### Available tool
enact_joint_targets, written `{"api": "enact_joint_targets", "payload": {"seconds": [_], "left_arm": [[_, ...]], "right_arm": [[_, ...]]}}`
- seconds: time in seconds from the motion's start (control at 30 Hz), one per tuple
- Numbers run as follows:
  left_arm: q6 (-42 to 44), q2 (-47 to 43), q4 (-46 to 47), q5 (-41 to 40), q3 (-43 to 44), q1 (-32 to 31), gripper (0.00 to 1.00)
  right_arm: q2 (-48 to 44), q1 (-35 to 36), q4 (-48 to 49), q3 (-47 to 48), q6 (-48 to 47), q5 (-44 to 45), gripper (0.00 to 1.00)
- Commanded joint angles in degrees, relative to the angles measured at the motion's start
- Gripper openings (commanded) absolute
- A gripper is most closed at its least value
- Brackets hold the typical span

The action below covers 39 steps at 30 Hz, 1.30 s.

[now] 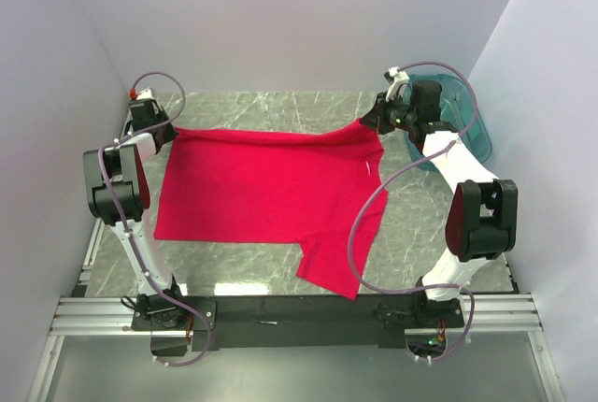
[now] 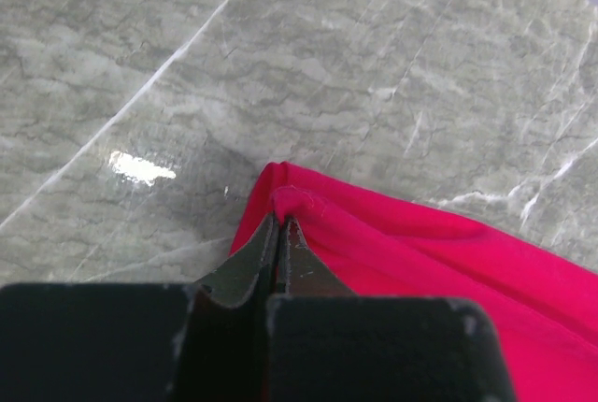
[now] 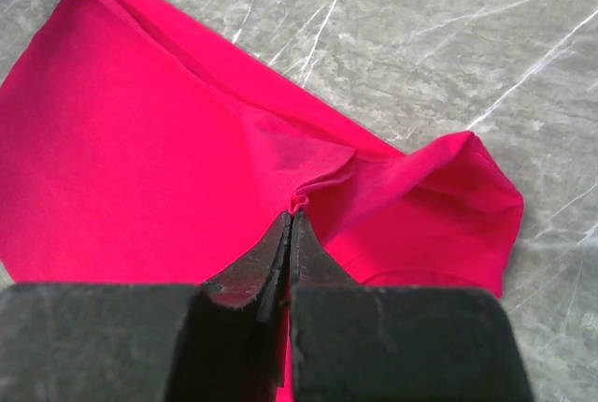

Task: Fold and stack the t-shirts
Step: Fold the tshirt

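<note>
A red t-shirt point(image 1: 266, 192) lies spread over the marble table, one sleeve hanging toward the near edge. My left gripper point(image 1: 168, 131) is shut on the shirt's far left corner, where the cloth point(image 2: 392, 243) bunches at the fingertips point(image 2: 264, 238). At the far right, my right gripper point(image 1: 367, 124) is shut on a pinched fold of the t-shirt point(image 3: 140, 159) near the shoulder, with a sleeve point(image 3: 458, 196) folded over to the right of the fingertips point(image 3: 304, 234). The far edge of the shirt is stretched between the two grippers.
A teal plastic bin point(image 1: 467, 122) stands at the back right, behind the right arm. Grey walls close in the table point(image 1: 280, 107) on three sides. A black rail point(image 1: 299, 308) runs along the near edge.
</note>
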Motion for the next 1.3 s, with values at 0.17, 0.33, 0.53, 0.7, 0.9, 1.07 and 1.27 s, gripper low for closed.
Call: {"api": "enact_joint_targets", "payload": {"seconds": [0.17, 0.33, 0.53, 0.7, 0.9, 1.07, 1.27], "left_arm": [[-0.4, -7.0, 3.2, -1.7, -5.1, 1.2, 0.38], [-1.3, -14.2, 7.1, -5.2, -10.7, 2.4, 0.64], [-3.1, -21.5, 8.7, -8.9, -15.2, 3.8, 0.67], [-5.7, -26.9, 9.2, -8.1, -20.2, 5.0, 0.68], [-9.9, -33.3, 10.6, -6.4, -27.4, 5.3, 0.68], [-11.6, -38.4, 10.2, -5.9, -31.3, 5.4, 0.68], [-11.0, -42.8, 8.3, -3.9, -32.3, 5.5, 0.68]], "right_arm": [[-2.8, -0.3, 0.3, -0.5, -1.2, 0.3, 0.0], [-2.4, -0.3, 0.2, -0.6, -1.4, 0.2, 0.0], [-1.9, -0.3, -0.4, -1.1, -1.5, -0.5, 0.0], [-2.5, -0.3, -0.9, -2.0, -2.2, -0.9, 0.0], [-2.9, -0.3, -2.7, -2.7, -4.0, -1.0, 0.0], [-3.7, -0.3, -3.6, -4.2, -5.1, -1.2, 0.0], [-5.4, -0.3, -4.3, -5.6, -5.8, -1.3, 0.0]]}}
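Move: The left fingers are still shut on the t-shirt's far-left hem corner, the table only some 3 cm below; the t-shirt's near-left corner lies about 33 cm back and 2 cm left of that hand. The right hand holds a raised fold of the far sleeve end about 16 cm up, its laying spot on the t-shirt some 5 cm back and straight below. From the right hand, the collar label is about 5 cm back, 4 cm right, and the teal basket some 11 cm ahead, 29 cm right. The left hand opens its fingers wide and lets go of the far-left hem corner, first drawing back low over the cloth, then climbing away as it goes on back, about 13 cm back and 11 cm up in all, swaying briefly left and turning some 15 degrees counter-clockwise while its fingertips tip up. The right hand keeps its pinch on the far sleeve end, barely sinking at first, then lowers it some 4 cm and draws it about 3 cm back over the t-shirt, fingers tipping slightly down. ##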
